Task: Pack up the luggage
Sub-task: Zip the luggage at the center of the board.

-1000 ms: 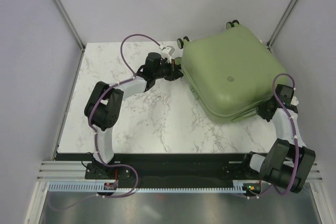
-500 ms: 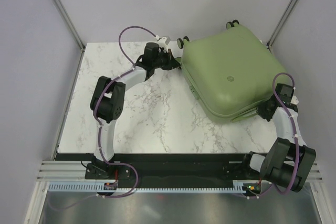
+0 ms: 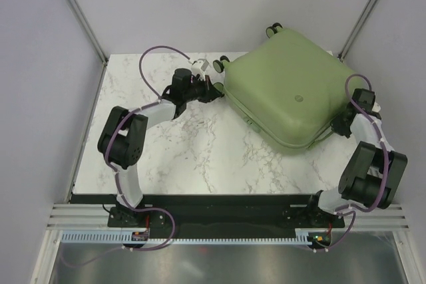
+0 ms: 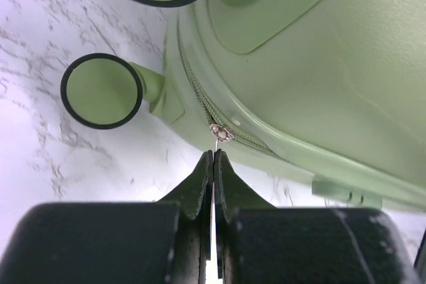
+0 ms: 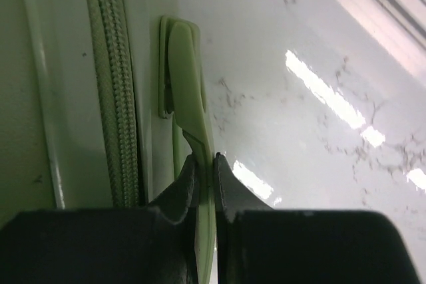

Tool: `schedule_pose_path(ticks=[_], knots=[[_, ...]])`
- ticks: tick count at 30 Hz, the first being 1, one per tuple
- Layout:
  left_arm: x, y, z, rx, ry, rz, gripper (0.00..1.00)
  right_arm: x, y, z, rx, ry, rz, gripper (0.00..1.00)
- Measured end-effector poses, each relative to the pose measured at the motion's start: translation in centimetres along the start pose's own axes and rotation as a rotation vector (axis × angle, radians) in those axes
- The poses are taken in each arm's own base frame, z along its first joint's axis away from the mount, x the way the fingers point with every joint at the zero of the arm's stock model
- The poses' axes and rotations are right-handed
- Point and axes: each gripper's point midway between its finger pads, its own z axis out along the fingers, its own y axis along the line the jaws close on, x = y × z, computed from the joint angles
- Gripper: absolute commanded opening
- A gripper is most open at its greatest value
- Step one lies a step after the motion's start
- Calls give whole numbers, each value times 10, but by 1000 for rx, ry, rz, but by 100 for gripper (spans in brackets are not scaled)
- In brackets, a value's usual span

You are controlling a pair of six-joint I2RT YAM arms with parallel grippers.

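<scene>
The luggage (image 3: pixel 293 91), a sage-green hard-shell suitcase, lies closed and flat at the back right of the marble table. My left gripper (image 3: pixel 214 89) is at its left edge near the wheels. In the left wrist view this gripper (image 4: pixel 213 154) is shut on the thin silver zipper pull (image 4: pixel 220 132), where the zipper runs along the shell (image 4: pixel 319 64). My right gripper (image 3: pixel 338 124) is at the suitcase's right side. In the right wrist view it (image 5: pixel 205 159) is shut on the flat green side handle (image 5: pixel 190 91), beside the closed zipper (image 5: pixel 110 98).
Green wheels with black rims (image 4: pixel 102 91) stick out beside the left gripper, and another pair (image 3: pixel 273 29) hangs over the table's back edge. Grey walls with metal posts close in the table on the left, back and right. Bare marble (image 3: pixel 200 151) lies in front of the suitcase.
The suitcase has swung, its wheel end going left. My left gripper moved left with the zipper pull. My right gripper moved toward the back with the side handle.
</scene>
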Motion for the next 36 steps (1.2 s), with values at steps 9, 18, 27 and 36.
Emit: schedule_pose_path(ticks=[9, 18, 27, 36], knots=[[30, -32, -55, 26, 37, 96, 2, -40, 33, 31, -89, -34, -148, 0], [86, -32, -103, -51, 132, 64, 2, -51, 48, 41, -151, -51, -199, 0], [90, -22, -95, -56, 146, 47, 36, -50, 49, 41, -160, -53, -208, 0], [72, -47, -68, 136, 104, 68, 65, -49, 51, 40, -192, -49, -200, 0]])
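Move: The left hand still has the zipper pull at its fingertips, at the wheeled corner of the luggage; the latch midway along the front seam, towards which the zip closes, lies some 11 cm back and 11 cm to its right. The near wheel is about 4 cm ahead and 2 cm to its left. The right hand still grips the side handle; from that hand the zipper pull is roughly 12 cm ahead and 40 cm to the left. Back towards the robot the left hand draws the zipper pull about 13 cm, drifting left and dipping near the end, then opens wide, lets go of the tab and eases right and slightly up beside it. Meanwhile the right hand, keeping its pinch on the side handle, carries it about 8 cm forward, slightly right, turning counter-clockwise, then holds there. ##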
